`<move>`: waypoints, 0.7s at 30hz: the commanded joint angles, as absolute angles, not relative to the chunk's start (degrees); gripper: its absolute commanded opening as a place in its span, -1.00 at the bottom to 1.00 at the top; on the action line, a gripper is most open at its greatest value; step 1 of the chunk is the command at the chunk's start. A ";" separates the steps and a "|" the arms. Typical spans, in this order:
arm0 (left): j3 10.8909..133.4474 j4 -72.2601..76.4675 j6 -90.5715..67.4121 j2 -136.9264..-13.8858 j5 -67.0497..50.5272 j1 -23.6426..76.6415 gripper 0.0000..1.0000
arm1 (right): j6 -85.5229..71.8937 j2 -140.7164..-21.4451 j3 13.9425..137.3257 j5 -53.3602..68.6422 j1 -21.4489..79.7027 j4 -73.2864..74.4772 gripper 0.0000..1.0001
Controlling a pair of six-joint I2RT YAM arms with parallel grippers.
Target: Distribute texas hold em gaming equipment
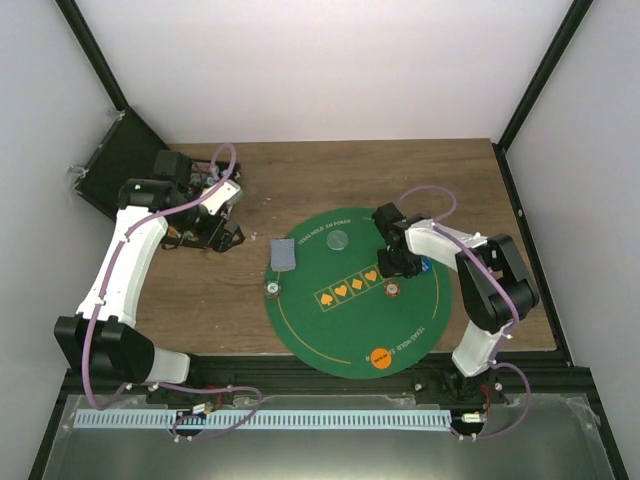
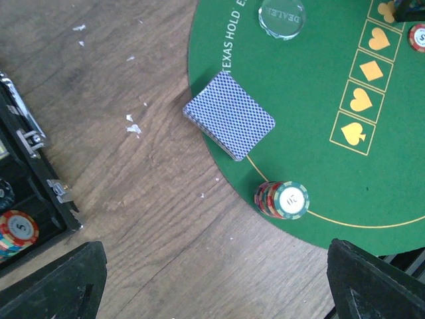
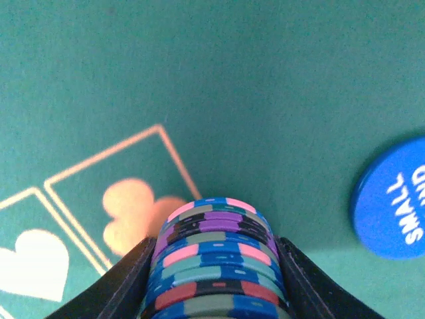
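Observation:
A round green poker mat [image 1: 350, 320] lies on the wooden table. On its left part rests a deck of blue-backed cards [image 1: 284, 254] [image 2: 229, 123]. A clear dealer token [image 1: 341, 239] [image 2: 281, 16] lies near the far rim. One chip stack [image 1: 272, 288] [image 2: 284, 199] stands at the mat's left edge, another [image 1: 392, 290] by the suit symbols. My right gripper [image 1: 392, 262] [image 3: 216, 286] is shut on a stack of multicoloured chips [image 3: 216, 246], low over the mat beside a blue small-blind token [image 3: 398, 199]. My left gripper [image 1: 215, 238] [image 2: 219, 292] hangs open over bare wood, left of the mat.
A black chip case [image 1: 115, 165] [image 2: 26, 166] stands at the far left, with a chip stack [image 2: 16, 231] inside. An orange token [image 1: 380, 357] lies at the mat's near edge. White walls and black frame posts enclose the table.

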State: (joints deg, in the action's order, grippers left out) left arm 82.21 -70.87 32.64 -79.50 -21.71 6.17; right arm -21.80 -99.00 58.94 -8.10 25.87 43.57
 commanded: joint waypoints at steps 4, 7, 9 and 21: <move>85.16 -70.89 33.33 -79.30 -22.29 5.69 0.84 | -16.33 -104.27 62.46 -11.62 21.97 37.88 -0.39; 85.39 -70.82 32.90 -79.70 -22.56 5.66 0.84 | -15.18 -105.19 64.65 -11.78 20.21 37.53 -0.39; 85.50 -70.92 32.72 -79.52 -22.50 5.58 0.84 | -13.58 -106.34 65.95 -12.91 18.81 37.38 -0.39; 85.05 -70.93 32.75 -78.96 -22.36 5.62 0.84 | -7.51 -112.93 70.76 -10.99 11.70 37.00 -0.34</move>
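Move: The right hand already grips the multicoloured chip stack close to the felt; the far-right stretch of the felt's yellow line lies about 10 cm ahead of it, 7 cm to its right and 2 cm below. Just below hand height are the small blind, 6 cm right and 1 ahead, the red chips, 4 cm back and 2 left, and the dealer button, 9 cm ahead and 17 left. From the left hand, that stretch is roughly 10 cm ahead, 50 right and 22 lower. The right hand keeps its pinch on the upright chip stack and carries it forward some 10 cm, drifting about 4 cm to the right mostly in the second half, away from the red chips and towards the yellow line at the felt's far-right edge. It skims along at nearly unchanged height, tips its fingertips forward only about 5 degrees, slows at the end and does not open; whether the stack's bottom rubs the felt can't be seen. ##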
